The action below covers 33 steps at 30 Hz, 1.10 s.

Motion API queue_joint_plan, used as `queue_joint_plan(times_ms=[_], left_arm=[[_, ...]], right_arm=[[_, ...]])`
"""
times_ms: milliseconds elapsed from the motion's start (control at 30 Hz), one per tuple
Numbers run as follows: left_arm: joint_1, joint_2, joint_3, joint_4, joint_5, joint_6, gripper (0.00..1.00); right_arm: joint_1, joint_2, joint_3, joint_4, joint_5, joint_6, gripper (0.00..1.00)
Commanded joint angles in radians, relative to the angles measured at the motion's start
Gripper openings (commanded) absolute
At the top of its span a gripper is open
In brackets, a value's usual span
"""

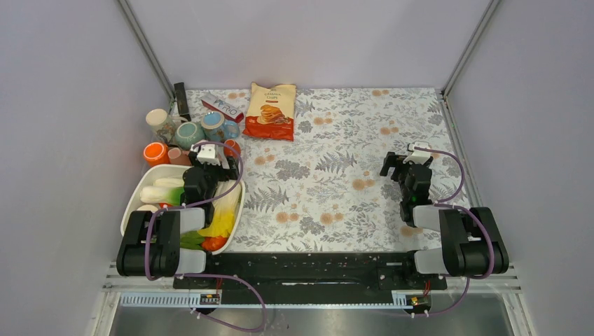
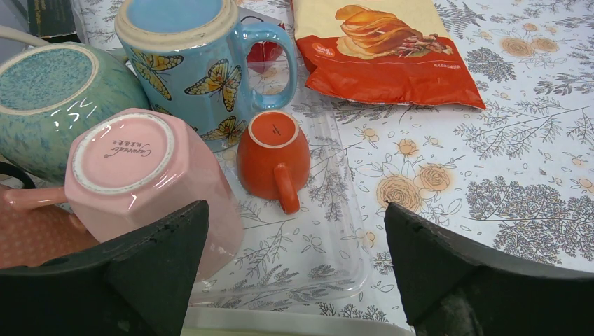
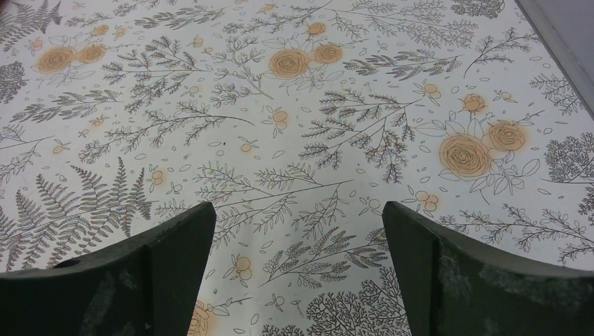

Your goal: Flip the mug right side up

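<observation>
Several mugs stand upside down at the back left. In the left wrist view they are a pink mug [image 2: 133, 175], a small orange mug [image 2: 274, 150] with its handle towards me, a blue butterfly mug [image 2: 203, 63] and a teal mug [image 2: 56, 98]. They rest on a clear plastic tray [image 2: 336, 245]. My left gripper [image 2: 294, 245] is open and empty, just short of the pink and orange mugs; from above it [image 1: 209, 159] hovers over the far end of the white basin. My right gripper [image 1: 406, 164] is open and empty over bare tablecloth [image 3: 298, 245].
A white basin [image 1: 133, 203] with toy vegetables sits under my left arm. An orange chips bag [image 1: 270, 110] lies at the back centre, with a toothpaste box [image 1: 220, 106] to its left. More cups, cream [image 1: 160, 123] and orange [image 1: 155, 152], stand near the left wall.
</observation>
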Motion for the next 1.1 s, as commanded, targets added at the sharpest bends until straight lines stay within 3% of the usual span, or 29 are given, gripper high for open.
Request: queue_joint_plan(times_ms=[0, 300, 367, 567, 667, 767, 833, 933, 1067], left_arm=[[0.001, 0.003, -0.008, 0.081, -0.015, 0.009, 0.99], [0.002, -0.051, -0.014, 0.053, -0.031, 0.000, 0.99], [0.003, -0.169, 0.025, -0.126, 0.000, 0.008, 0.99], [0.003, -0.433, 0.270, -0.697, 0.330, 0.214, 0.99], [0.001, -0.443, 0.482, -1.084, 0.444, 0.345, 0.99], [0.000, -0.355, 0.754, -1.475, 0.499, 0.478, 0.99], [-0.005, -0.261, 0.930, -1.700, 0.486, 0.558, 0.99], [-0.024, -0.122, 1.140, -1.863, 0.385, 0.645, 0.99], [-0.105, 0.079, 1.354, -2.019, 0.156, 0.884, 0.99]], right_arm=[[-0.004, -0.010, 0.011, 0.059, 0.028, -0.015, 0.98], [-0.004, -0.054, 0.001, 0.055, 0.045, -0.003, 0.98], [-0.005, -0.160, 0.001, -0.039, 0.016, -0.017, 0.99], [-0.004, -0.438, 0.143, -0.479, -0.197, 0.054, 0.99], [-0.001, -0.516, 0.240, -0.662, -0.344, 0.088, 0.99], [0.001, -0.556, 0.323, -0.776, -0.477, 0.117, 0.99], [0.004, -0.558, 0.373, -0.841, -0.544, 0.130, 0.99], [0.007, -0.550, 0.414, -0.865, -0.636, 0.169, 0.99], [0.013, -0.519, 0.376, -0.606, -0.842, 0.284, 0.99]])
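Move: The small orange mug, upside down, is about 7 cm ahead of the left hand, nearly in line (1 cm right) and some 9 cm lower. Beside it the upturned pink mug stands about 5 cm ahead and 7 cm left of the hand, the blue butterfly mug 15 cm ahead and 4 cm left, the chips bag roughly 19 cm ahead and 14 cm right. From the right hand the orange mug is about 7 cm ahead and 56 cm left. Straight up for the most part, the left hand lifts away from the mugs by about 21 cm while shifting a little to the right, its wrist swinging clockwise some 30 degrees, rolling left side up and finally tipping down. The right hand rises too, also going left and somewhat back, turning counter-clockwise. Both grippers stay wide open and empty. ##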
